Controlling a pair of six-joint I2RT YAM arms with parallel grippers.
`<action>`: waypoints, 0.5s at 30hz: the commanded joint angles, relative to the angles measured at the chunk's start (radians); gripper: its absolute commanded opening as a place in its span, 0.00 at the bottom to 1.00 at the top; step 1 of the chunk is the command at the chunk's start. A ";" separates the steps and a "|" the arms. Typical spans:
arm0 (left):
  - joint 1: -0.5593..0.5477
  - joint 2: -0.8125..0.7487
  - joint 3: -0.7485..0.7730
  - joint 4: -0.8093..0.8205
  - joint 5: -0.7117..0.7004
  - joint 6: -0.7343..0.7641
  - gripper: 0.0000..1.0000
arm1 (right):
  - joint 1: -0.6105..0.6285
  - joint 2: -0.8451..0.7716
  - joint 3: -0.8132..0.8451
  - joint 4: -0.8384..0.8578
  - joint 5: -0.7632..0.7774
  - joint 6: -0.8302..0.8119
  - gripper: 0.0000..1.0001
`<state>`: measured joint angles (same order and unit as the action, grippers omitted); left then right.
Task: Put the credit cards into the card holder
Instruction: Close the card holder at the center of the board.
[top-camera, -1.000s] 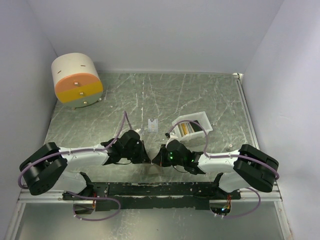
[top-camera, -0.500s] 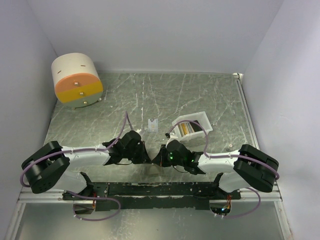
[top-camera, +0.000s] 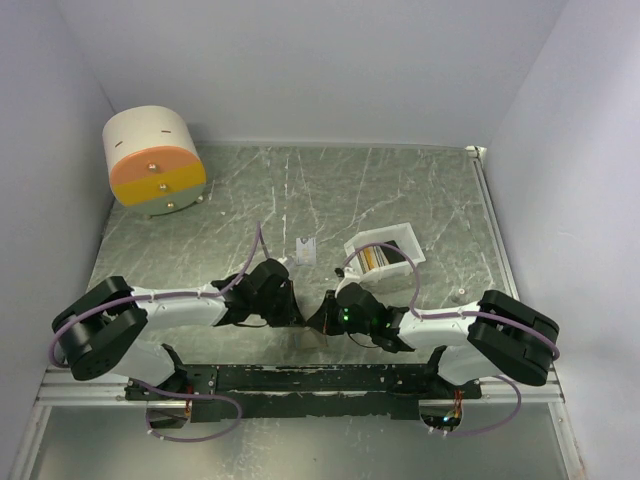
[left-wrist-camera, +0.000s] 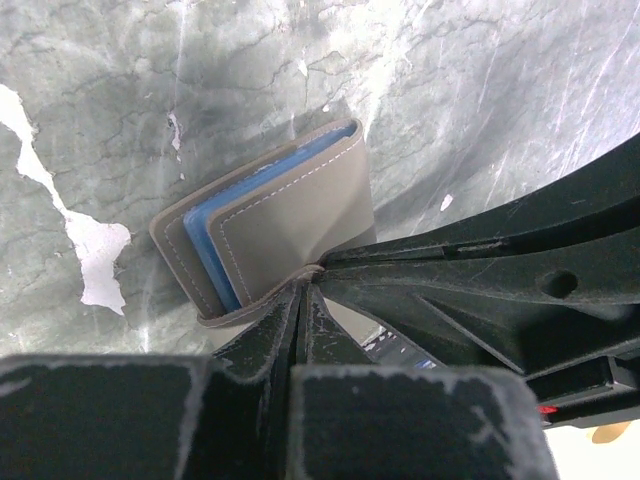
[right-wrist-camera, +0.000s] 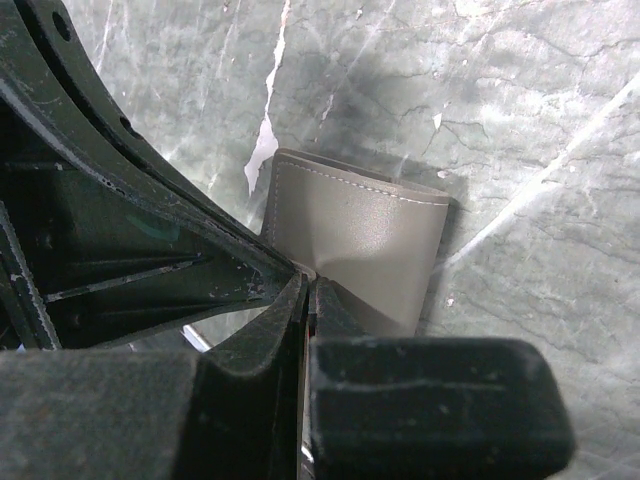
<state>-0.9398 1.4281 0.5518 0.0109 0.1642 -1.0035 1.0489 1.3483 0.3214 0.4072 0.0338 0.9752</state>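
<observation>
The card holder (left-wrist-camera: 290, 215) is a taupe-grey wallet with a light blue inside, lying on the table between both arms. My left gripper (left-wrist-camera: 305, 282) is shut on its near edge. From the opposite side my right gripper (right-wrist-camera: 310, 282) is shut on the card holder's (right-wrist-camera: 360, 225) flap. The wallet's plain cover (left-wrist-camera: 400, 348) shows under the right fingers. In the top view both grippers (top-camera: 297, 315) (top-camera: 318, 318) meet at the wallet. A pale credit card (top-camera: 307, 249) lies flat further back.
A white slotted tray (top-camera: 400, 238) holding yellowish contents stands just behind the right gripper. A large cream-and-orange drum (top-camera: 153, 160) stands in the far left corner. White walls close in the table on three sides.
The left arm has shifted a little to the right and its elbow has come inward. Both grippers stay shut and together at the wallet.
</observation>
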 joint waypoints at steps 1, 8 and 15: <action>-0.027 0.080 0.002 -0.102 -0.071 0.010 0.07 | 0.016 0.020 -0.023 -0.122 0.018 -0.014 0.00; -0.028 -0.017 0.081 -0.242 -0.134 0.014 0.07 | 0.015 -0.090 0.090 -0.282 0.076 -0.067 0.19; -0.027 -0.168 0.190 -0.417 -0.231 0.026 0.13 | 0.014 -0.268 0.162 -0.406 0.120 -0.107 0.48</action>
<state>-0.9611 1.3476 0.6659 -0.2665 0.0334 -0.9977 1.0607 1.1629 0.4271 0.1120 0.1009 0.9115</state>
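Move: The card holder lies right under both fingertips, which meet on its snap strap: from either hand the holder's middle is about 2 cm to the right, 1 cm back and 1 cm below. From the left hand, a loose card lies roughly 19 cm straight ahead on the table, and the white tray some 20 cm ahead and 20 cm to the right. From the right hand, card and tray lie about the same. Both hands come free of the snap strap they have been pressing at first, hardly moving to begin with and then rising ever faster. The right lifts straight off by about 4 cm, its shut fingers opening nearly halfway; the left, fingers still nearly closed, goes up some 2 cm and almost as far left, away from the snap, tilting slightly. ##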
